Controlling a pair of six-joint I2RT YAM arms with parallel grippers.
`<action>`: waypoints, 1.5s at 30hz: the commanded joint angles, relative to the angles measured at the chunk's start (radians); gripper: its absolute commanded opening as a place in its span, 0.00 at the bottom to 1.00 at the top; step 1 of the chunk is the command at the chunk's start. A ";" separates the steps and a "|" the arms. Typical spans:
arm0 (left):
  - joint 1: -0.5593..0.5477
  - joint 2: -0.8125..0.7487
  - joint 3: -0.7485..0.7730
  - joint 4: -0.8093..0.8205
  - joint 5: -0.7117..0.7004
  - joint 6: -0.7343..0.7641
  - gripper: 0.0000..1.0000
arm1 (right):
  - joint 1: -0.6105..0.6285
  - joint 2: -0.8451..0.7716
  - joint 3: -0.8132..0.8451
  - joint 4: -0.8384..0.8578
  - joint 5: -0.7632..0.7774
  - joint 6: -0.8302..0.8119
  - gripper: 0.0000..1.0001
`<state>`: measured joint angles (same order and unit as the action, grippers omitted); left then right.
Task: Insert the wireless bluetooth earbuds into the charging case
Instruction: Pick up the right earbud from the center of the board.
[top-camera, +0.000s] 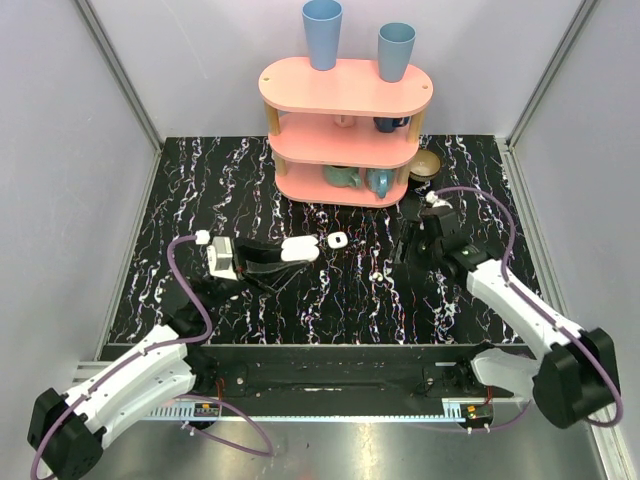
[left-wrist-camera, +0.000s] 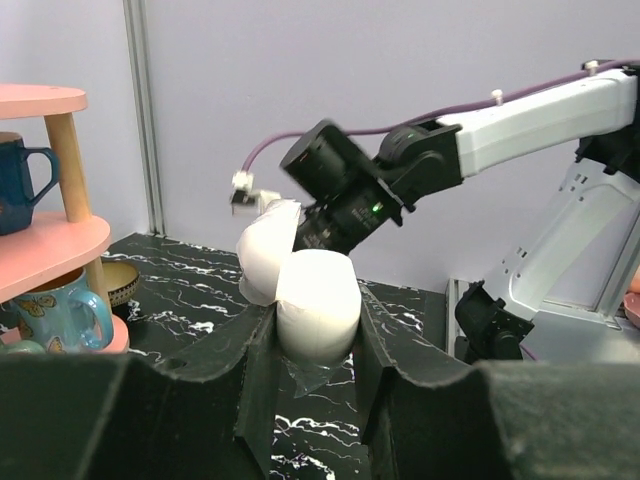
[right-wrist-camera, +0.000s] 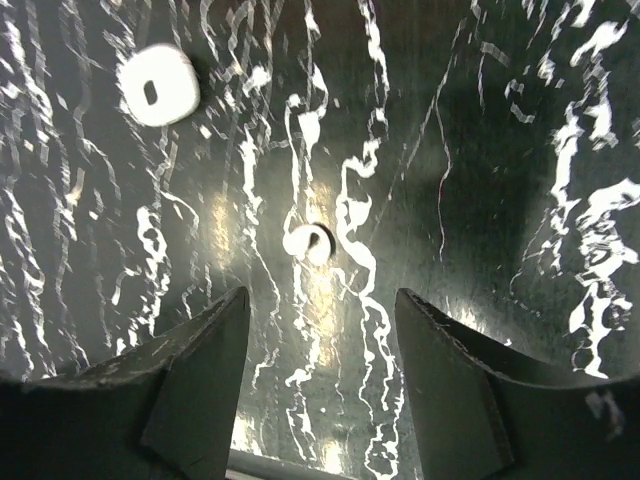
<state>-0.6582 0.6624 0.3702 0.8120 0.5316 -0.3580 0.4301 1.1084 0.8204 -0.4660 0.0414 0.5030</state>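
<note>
The white glossy charging case (left-wrist-camera: 318, 300) sits between the black fingers of my left gripper (left-wrist-camera: 315, 325), which is shut on it. Its lid (left-wrist-camera: 265, 250) stands open and tilts to the left. From above, the case (top-camera: 298, 250) hangs just over the black marbled table, left of centre. A flat white piece with a small dark slot lies on the table right beside it and shows again at the upper left of the right wrist view. A small earbud (right-wrist-camera: 308, 243) lies just ahead of my right gripper (right-wrist-camera: 320, 305), which is open with nothing between its fingers.
A pink three-tier shelf (top-camera: 345, 85) stands at the back with two blue cups (top-camera: 322, 33) on top and mugs on the lower tiers. A brown bowl (top-camera: 427, 165) sits right of it. Grey walls close the sides.
</note>
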 joint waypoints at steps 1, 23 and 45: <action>0.006 0.011 0.015 0.058 0.044 -0.019 0.00 | -0.033 0.103 -0.049 0.115 -0.132 0.012 0.65; 0.006 0.060 0.013 0.107 0.056 -0.033 0.00 | -0.044 0.396 -0.084 0.355 -0.225 0.019 0.49; 0.006 0.063 0.013 0.121 0.065 -0.045 0.00 | -0.045 0.439 -0.121 0.380 -0.273 0.040 0.39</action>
<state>-0.6582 0.7403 0.3702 0.8700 0.5804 -0.3939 0.3923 1.5429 0.7101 -0.1173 -0.2230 0.5339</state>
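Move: The right earbud lies on the black marble board almost under my right hand, about 13 cm below it, some 5 cm to the left and 2 cm ahead. The white piece with the oval hole lies some 8 cm farther out than the earbud and 8 cm to its left. From my left hand, which still holds the open charging case up high, the earbud is about 13 cm ahead, 16 cm to the right and 33 cm below. I drop my right hand about 12 cm onto the right earbud, quickly at first, then easing off close to the board while I edge some 4 cm to the left. On the way I tip the fingers about 15 degrees more steeply downward and draw them from wide to a narrower gap, the tips ending on either side of the earbud without a clear grip yet. ##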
